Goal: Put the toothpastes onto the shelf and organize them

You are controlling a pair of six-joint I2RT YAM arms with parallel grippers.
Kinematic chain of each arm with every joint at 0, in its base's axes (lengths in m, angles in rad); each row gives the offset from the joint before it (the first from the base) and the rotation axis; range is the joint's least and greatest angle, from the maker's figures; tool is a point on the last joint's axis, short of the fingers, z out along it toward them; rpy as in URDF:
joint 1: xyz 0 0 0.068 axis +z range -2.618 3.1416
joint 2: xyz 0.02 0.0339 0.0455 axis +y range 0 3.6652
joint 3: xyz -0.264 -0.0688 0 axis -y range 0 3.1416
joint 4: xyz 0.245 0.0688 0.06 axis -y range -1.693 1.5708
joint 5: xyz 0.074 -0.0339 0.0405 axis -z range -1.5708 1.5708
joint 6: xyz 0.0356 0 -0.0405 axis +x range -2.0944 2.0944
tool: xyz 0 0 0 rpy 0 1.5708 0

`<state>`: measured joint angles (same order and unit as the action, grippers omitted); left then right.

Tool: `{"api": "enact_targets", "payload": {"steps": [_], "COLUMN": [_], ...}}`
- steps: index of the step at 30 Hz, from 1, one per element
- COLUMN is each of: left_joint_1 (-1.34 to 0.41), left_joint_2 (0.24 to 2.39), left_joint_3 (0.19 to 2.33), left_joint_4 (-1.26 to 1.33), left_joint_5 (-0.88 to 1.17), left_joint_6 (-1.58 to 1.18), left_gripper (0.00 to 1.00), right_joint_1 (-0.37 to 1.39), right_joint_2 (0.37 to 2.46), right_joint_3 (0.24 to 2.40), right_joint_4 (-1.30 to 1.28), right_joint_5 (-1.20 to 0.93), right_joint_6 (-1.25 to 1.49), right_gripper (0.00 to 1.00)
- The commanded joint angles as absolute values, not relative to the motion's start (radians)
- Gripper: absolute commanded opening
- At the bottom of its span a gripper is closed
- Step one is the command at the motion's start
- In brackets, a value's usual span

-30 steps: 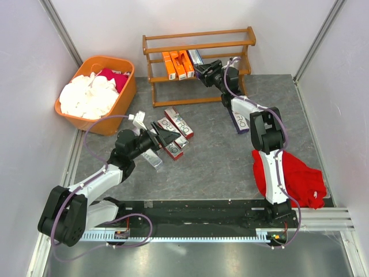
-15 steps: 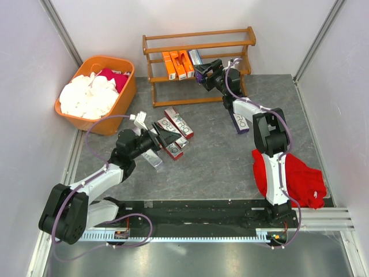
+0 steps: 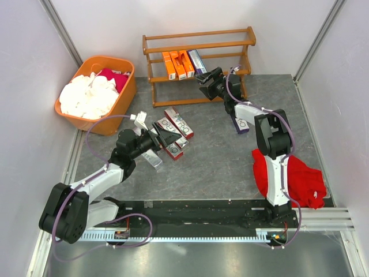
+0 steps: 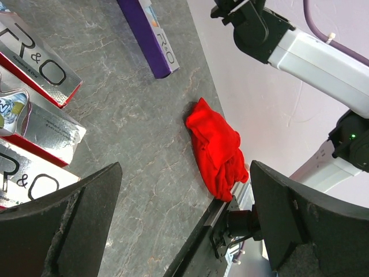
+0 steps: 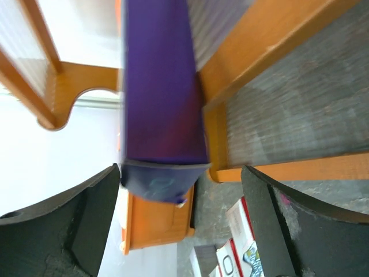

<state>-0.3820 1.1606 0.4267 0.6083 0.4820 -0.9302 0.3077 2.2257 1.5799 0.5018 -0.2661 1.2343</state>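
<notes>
The wooden shelf [image 3: 199, 63] stands at the back. Three orange toothpastes [image 3: 177, 64] and a purple-and-white one [image 3: 196, 60] lie on its middle tier. My right gripper [image 3: 210, 79] is open just in front of that purple carton. In the right wrist view the carton's end [image 5: 161, 86] lies on the shelf rail [image 5: 271, 46] between my spread jaws [image 5: 179, 190]. My left gripper [image 3: 166, 136] is open and empty above several red-and-silver cartons [image 3: 177, 124] on the table, also in the left wrist view [image 4: 34, 69]. Another purple carton [image 3: 240, 122] lies under the right arm.
An orange tub [image 3: 124, 98] of white and red cloths stands at the back left. A red cloth [image 3: 288, 176] lies at the near right, also in the left wrist view [image 4: 216, 147]. A silver-grey carton [image 3: 151, 157] lies by the left gripper. Walls close both sides.
My right gripper has let go of the purple carton, which now rests on the shelf's middle tier beside the orange ones, and has drawn back a little. The left arm has barely moved.
</notes>
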Motion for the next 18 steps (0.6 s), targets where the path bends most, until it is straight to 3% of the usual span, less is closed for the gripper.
{"api": "enact_targets", "payload": {"steps": [1, 8, 15, 18], "left_joint_1": [-0.382, -0.383, -0.383, -0.382], "left_joint_2": [1.166, 1.177, 1.175, 1.175], "left_joint_3": [0.436, 0.433, 0.433, 0.433], "left_joint_4": [0.658, 0.667, 0.669, 0.669], "left_joint_5": [0.503, 0.502, 0.506, 0.505], "left_joint_6": [-0.943, -0.945, -0.945, -0.946], "left_gripper": [1.0, 1.0, 1.0, 1.0], "right_joint_1": [0.313, 0.31, 0.308, 0.311], "right_joint_2": [2.117, 2.097, 2.151, 2.175], "right_joint_3": [1.542, 1.512, 1.534, 1.552], "right_joint_4": [0.587, 0.611, 0.643, 0.658], "right_joint_5": [-0.291, -0.276, -0.261, -0.264], "right_joint_6": [1.244, 1.247, 1.282, 1.295], "right_gripper": [0.93, 0.85, 0.56, 0.53]}}
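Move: On the shelf, the purple toothpaste lies ahead of the open right hand, its middle about 9 cm forward, 2 cm left and 3 cm above. The nearest orange toothpaste stands beside it, 4 cm farther left; the outermost orange one is some 12 cm left of the hand and 8 cm forward, at similar height. From the left hand, that purple toothpaste is roughly 37 cm forward, 7 cm right and slightly higher. Rising about 4 cm in front of the purple toothpaste's near end, the right hand first also backs off just over 1 cm, then holds there while its fingers draw together from nearly wide open to about half. The fingertips tip up slightly and finish close before the end face, still aimed forward-left; contact with it can't be made out. ##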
